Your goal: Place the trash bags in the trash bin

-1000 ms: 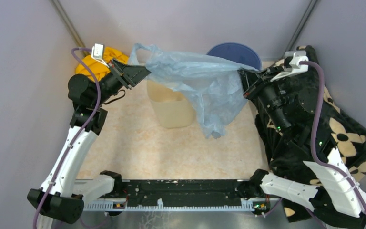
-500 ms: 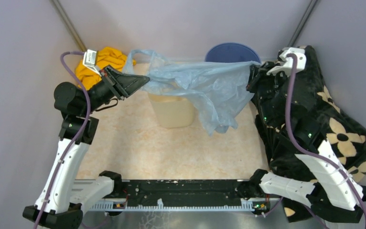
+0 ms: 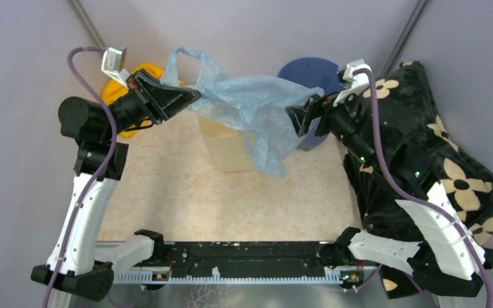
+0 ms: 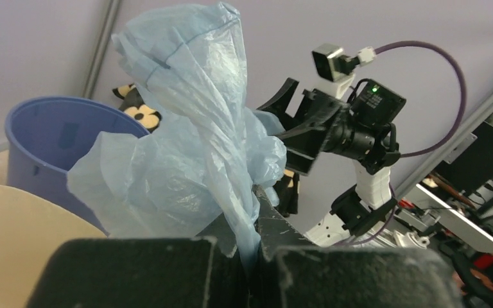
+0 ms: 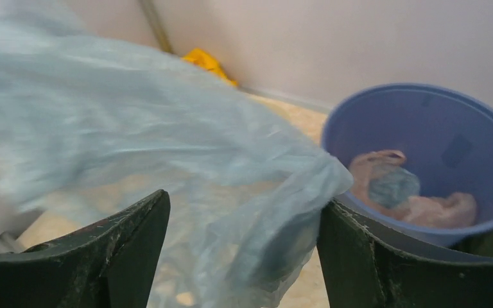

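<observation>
A pale-blue trash bag [image 3: 250, 106] hangs stretched over the cream trash bin [image 3: 231, 151], and its loose end droops down the bin's right side. My left gripper [image 3: 194, 97] is shut on the bag's left edge, up above the bin's left rim. The left wrist view shows the plastic [image 4: 192, 135] pinched between the left gripper [image 4: 257, 202] fingers, with the bin's rim [image 4: 13, 231] below. My right gripper [image 3: 303, 115] stands open at the bag's right end. In the right wrist view the film [image 5: 167, 141] lies loose in the gap of the right gripper [image 5: 244, 215].
A round blue bucket [image 3: 314, 70] with pinkish and blue scraps [image 5: 391, 189] inside stands right behind my right gripper. A yellow cloth [image 3: 138, 72] lies at the back left. A black flowered blanket [image 3: 443, 167] covers the right side. Grey walls close in on three sides.
My right gripper has opened and let go of the bag, swinging left toward the bin. The bag's right side has gone slack and sagged. My left arm lifted slightly, still gripping.
</observation>
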You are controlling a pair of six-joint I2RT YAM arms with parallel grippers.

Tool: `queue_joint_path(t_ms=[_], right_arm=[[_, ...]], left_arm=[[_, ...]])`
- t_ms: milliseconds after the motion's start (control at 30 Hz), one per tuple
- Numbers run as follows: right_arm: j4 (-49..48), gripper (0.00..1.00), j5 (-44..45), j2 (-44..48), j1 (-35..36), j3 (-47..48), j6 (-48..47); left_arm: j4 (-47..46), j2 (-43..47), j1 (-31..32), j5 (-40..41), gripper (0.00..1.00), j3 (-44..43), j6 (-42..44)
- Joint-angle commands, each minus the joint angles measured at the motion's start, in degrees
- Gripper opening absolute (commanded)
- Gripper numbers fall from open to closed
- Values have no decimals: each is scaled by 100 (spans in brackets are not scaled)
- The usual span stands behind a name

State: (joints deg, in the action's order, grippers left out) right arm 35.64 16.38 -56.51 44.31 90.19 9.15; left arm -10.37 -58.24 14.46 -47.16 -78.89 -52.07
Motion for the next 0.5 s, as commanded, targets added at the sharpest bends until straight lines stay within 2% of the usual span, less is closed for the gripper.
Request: queue_joint_path(t_ms=[0, 67, 200, 333, 400, 467], right_arm=[[-3, 79, -1904, 191, -36, 572, -7], [-97, 79, -2276, 157, -31, 506, -43], [-596, 80, -2400, 453, -31, 19, -145], [-353, 77, -3002, 314, -30, 280, -397], [-392, 76, -2334, 531, -31, 262, -549], [-598, 80, -1431, 866, -30, 153, -557]], left_arm=[[-930, -365, -23, -750, 0, -70, -470], [-1274, -493, -28, -925, 0, -63, -683], [-1497, -664, -30, -1045, 0, -100, -804], [-1568, -830, -30, -1045, 0, -116, -831], [-1569, -878, -31, -1058, 0, -112, -795], [-1477, -893, -29, -1038, 0, -113, -702]])
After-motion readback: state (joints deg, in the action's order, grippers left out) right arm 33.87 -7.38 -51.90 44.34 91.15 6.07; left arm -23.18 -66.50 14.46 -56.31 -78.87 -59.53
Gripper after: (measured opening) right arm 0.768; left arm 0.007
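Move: The light blue bag hangs pinched in the left hand; its loose middle lies about 10 cm to that hand's right, level with it fore and aft, and some 5 cm lower. From the open right hand that middle is about 11 cm left, neither ahead nor back and at about hand height. Well below the right hand, the cream bin stands about 8 cm ahead and 17 cm left, the blue bin about 14 cm ahead and 3 cm right. The blue bag stays pinched in the left hand, which eases about 2 cm to the right and slightly forward and down, turning some 10 degrees clockwise. Beside its loose right-hand end the right hand, fingers already wide open and staying so, draws back about 7 cm, also rising and shifting left some 3 cm each, while swinging about 25 degrees counter-clockwise so that its fingers face the bag. ##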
